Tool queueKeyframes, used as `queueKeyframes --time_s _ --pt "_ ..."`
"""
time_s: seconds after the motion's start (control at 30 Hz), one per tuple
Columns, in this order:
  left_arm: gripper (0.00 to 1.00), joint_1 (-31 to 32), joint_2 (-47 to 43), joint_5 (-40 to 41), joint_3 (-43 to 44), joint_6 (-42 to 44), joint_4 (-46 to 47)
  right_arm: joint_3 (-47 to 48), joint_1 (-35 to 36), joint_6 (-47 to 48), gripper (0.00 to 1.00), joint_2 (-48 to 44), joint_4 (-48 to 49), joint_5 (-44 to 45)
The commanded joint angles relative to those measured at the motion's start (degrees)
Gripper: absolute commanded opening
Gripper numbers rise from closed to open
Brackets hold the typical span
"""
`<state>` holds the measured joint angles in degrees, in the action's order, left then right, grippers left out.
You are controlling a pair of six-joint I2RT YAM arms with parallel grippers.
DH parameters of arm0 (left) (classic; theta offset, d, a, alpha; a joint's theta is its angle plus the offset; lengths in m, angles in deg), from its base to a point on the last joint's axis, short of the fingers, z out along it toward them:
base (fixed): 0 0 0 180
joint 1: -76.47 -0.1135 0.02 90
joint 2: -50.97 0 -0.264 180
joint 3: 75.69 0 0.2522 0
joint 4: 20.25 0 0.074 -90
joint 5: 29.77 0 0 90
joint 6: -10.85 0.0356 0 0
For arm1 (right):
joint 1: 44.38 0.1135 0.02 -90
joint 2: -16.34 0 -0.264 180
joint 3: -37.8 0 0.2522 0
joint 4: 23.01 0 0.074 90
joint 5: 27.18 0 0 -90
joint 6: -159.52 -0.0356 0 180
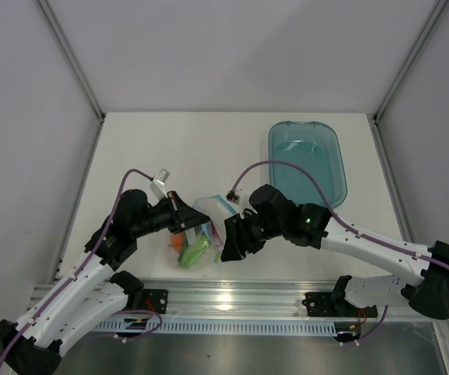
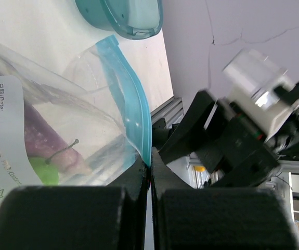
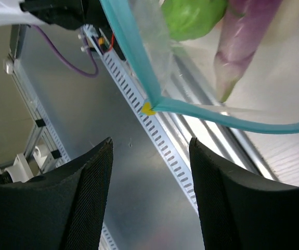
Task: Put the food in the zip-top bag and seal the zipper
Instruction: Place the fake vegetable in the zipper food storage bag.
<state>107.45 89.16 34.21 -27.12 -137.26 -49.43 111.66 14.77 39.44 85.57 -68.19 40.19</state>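
Note:
The zip-top bag (image 1: 206, 226) lies near the table's front edge, between my two grippers. Inside it I see a purple eggplant (image 2: 40, 136), green pieces (image 1: 195, 250) and an orange piece (image 1: 179, 241). My left gripper (image 2: 150, 165) is shut on the light blue zipper (image 2: 131, 88) at the bag's mouth; it also shows in the top view (image 1: 188, 223). My right gripper (image 3: 152, 143) is open and empty, just below the zipper's corner (image 3: 150, 107), not touching it. The eggplant (image 3: 243, 41) and a green piece (image 3: 191, 15) show through the plastic there.
A translucent blue oval tray (image 1: 306, 160) stands at the back right. The aluminium rail (image 1: 232, 301) runs along the table's front edge, just beneath the bag and my right gripper (image 1: 226, 248).

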Motion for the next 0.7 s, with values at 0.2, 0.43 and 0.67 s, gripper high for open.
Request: queueKeyframes --time_s 0.2,0.43,0.67 --pt "0.01 -0.31 2.58 -1.66 0.26 -3.77 7.59 -1.73 6.15 -9.54 0.6 3.63 10.48 12.86" --pt "0.01 -0.22 3.11 -2.46 0.35 -4.21 9.0 -2.09 7.29 -12.1 0.47 6.79 13.04 20.6" --pt "0.01 -0.31 3.11 -2.9 0.17 -4.29 9.62 -2.44 9.22 -13.07 0.29 7.06 12.0 30.97"
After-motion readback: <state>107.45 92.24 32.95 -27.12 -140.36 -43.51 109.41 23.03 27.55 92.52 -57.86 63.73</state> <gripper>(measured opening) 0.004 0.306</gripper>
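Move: Just beyond the right hand's open fingers hangs the zipper's folded near corner with its yellow tab, about 5 cm to the left, 3 cm ahead and 4 cm lower. Inside the bag, the light green vegetable lies roughly 9 cm left, 2 cm ahead and 9 cm down, and the eggplant about 9 cm left, 6 cm ahead and 8 cm down. From the left hand, the tab is some 5 cm back, 2 cm right and 6 cm below. Swinging in on the zipper's yellow-tabbed corner, the right hand first backs off a centimetre, then goes forward, left and down, about 4 cm each way, turning some 15 degrees clockwise. Its fingers narrow to about half their gap, with the tab between the tips, not yet shut. The left hand keeps its pinch on the blue zipper, easing about 1 cm forward, right and up. ##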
